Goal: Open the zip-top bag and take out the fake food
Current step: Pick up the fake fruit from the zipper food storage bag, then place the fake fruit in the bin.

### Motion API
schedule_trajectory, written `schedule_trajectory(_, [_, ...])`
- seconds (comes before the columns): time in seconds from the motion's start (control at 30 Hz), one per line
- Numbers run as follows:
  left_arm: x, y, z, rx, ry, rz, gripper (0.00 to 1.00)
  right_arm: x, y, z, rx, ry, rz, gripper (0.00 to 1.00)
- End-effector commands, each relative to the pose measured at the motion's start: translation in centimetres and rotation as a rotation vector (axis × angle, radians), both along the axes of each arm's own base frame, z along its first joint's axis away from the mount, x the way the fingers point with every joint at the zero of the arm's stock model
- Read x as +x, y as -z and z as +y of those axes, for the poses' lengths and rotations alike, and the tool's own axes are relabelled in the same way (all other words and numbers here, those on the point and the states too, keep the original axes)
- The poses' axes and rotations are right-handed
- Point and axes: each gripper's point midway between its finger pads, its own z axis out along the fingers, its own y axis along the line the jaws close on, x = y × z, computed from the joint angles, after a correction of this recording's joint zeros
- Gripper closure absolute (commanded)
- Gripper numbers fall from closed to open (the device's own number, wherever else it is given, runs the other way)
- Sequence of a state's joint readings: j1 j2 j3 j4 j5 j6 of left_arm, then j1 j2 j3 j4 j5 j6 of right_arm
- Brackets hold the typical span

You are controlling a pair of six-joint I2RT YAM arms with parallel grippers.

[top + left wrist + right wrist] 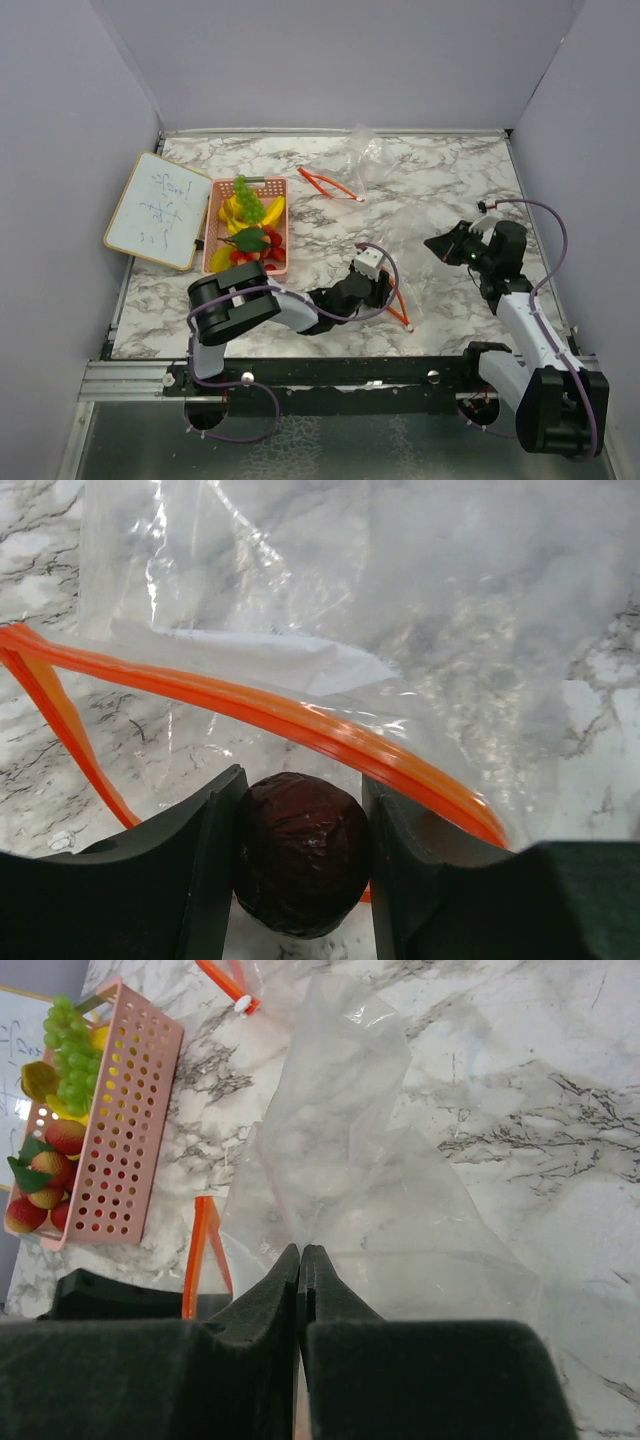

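The clear zip-top bag (415, 268) lies at the table's middle front, its orange zip (300, 725) gaping open. At the bag's mouth my left gripper (300, 865) is shut on a dark purple round piece of fake food (300, 850), just above the marble. On the bag's far side my right gripper (301, 1255) is shut, pinching the bag's film (370, 1190) and holding it raised. More fake food lies in the pink basket (215, 235): green grapes (70, 1060), strawberries (50, 1150) and yellow pieces (232, 208).
A second clear bag (362, 150) with an orange zip (330, 185) lies at the back. A small whiteboard (158, 210) leans left of the basket. White walls close in the marble table (450, 170) on three sides.
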State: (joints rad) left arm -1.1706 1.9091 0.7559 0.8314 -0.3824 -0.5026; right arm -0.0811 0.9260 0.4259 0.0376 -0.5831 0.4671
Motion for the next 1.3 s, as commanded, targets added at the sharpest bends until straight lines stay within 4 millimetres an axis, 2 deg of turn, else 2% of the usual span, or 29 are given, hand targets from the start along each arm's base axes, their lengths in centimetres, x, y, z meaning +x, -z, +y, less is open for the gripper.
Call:
schedule_trajectory(0.0, [-1.8,-2.5,1.4,0.073,0.027,-0.043,0.72,1.0,0.8,-1.0,-0.022,0.052,0.012,0.98])
schedule_trajectory(0.07, [-2.2,-2.6,2.7,0.098,0.021,-0.037,0.72,1.2,0.9,-1.2,-0.03,0.062,0.013,0.98])
schedule_trajectory(0.13, [-2.4,-3.9,4.0,0.104,0.012,-0.049,0.72,1.3,0.9,-1.1,-0.024,0.06,0.013,0.98])
schedule_trajectory(0.23, [-1.8,-4.8,6.8,0.143,-0.046,-0.061,0.72,1.2,1.0,-1.1,-0.025,0.053,0.012,0.98])
schedule_trajectory(0.3, [-1.0,-6.0,8.7,0.143,-0.083,-0.08,0.72,1.2,1.1,-1.1,-0.03,0.056,0.012,0.98])
schedule_trajectory(0.37, [0.5,-7.4,10.8,0.155,-0.14,-0.104,0.71,1.1,1.1,-1.1,-0.03,0.056,0.011,0.98])
schedule_trajectory(0.5, [4.9,-9.7,15.8,0.109,-0.263,-0.093,0.7,1.1,0.9,-1.0,-0.023,0.051,0.009,0.98])
schedule_trajectory(0.6, [8.3,-11.0,20.2,0.1,-0.404,-0.093,0.69,1.0,0.8,-1.0,-0.026,0.05,0.006,0.98])
schedule_trajectory(0.67, [10.1,-11.7,22.2,0.089,-0.46,-0.095,0.69,0.9,0.7,-1.0,-0.026,0.048,0.003,0.98])
schedule_trajectory(0.83, [14.9,-12.9,25.8,0.07,-0.565,-0.087,0.69,0.8,0.6,-0.8,-0.026,0.031,-0.003,0.98])
schedule_trajectory(0.93, [17.4,-12.2,27.4,0.096,-0.627,-0.063,0.69,0.8,0.2,-0.8,-0.027,0.03,-0.01,0.98])
schedule_trajectory(1.03, [18.9,-11.2,28.6,0.139,-0.69,-0.048,0.68,0.8,0.1,-1.1,-0.04,0.051,-0.006,0.98])
schedule_trajectory(1.07, [19.2,-10.7,28.9,0.152,-0.704,-0.041,0.65,0.8,0.1,-1.3,-0.047,0.056,-0.006,0.98])
schedule_trajectory(1.1, [19.6,-10.4,29.1,0.158,-0.716,-0.033,0.54,0.8,0.1,-1.3,-0.051,0.059,-0.007,0.98])
schedule_trajectory(1.13, [19.9,-10.3,29.4,0.16,-0.735,-0.025,0.35,0.8,0.1,-1.3,-0.052,0.061,-0.008,0.98])
schedule_trajectory(1.17, [19.9,-10.0,29.4,0.161,-0.738,-0.016,0.09,0.8,0.1,-1.3,-0.051,0.059,-0.008,0.98])
schedule_trajectory(1.2, [19.9,-10.0,29.2,0.156,-0.729,-0.015,0.02,0.8,0.1,-1.3,-0.049,0.057,-0.008,0.98])
schedule_trajectory(1.27, [19.7,-10.5,28.7,0.13,-0.705,-0.027,0.01,0.9,0.2,-1.2,-0.047,0.053,-0.006,0.98])
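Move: The left hand already grips the dark red fake fruit at the open bag's orange mouth; the pink basket's middle lies about 32 cm to its left and 10 cm farther out, roughly level. The green grapes in it are some 32 cm left and 18 cm ahead. The open bag's middle is 5 cm right, 3 cm ahead and 3 cm lower; the other empty bag is 9 cm left, 24 cm ahead, 3 cm lower. From the right hand the basket is about 40 cm left, 5 cm ahead, 8 cm below. Still pinching the dark red fruit, the left hand draws it back and up out of the bag's mouth, then sweeps left and forward in a rising arc, about 30 cm left in all, turning some 40 degrees counter-clockwise. Over the far half of the pink basket it sinks about 3 cm and spreads its fingers wide, letting go of the fruit. The right hand sinks about 1 cm, its shut fingers keeping the bag's plastic. ##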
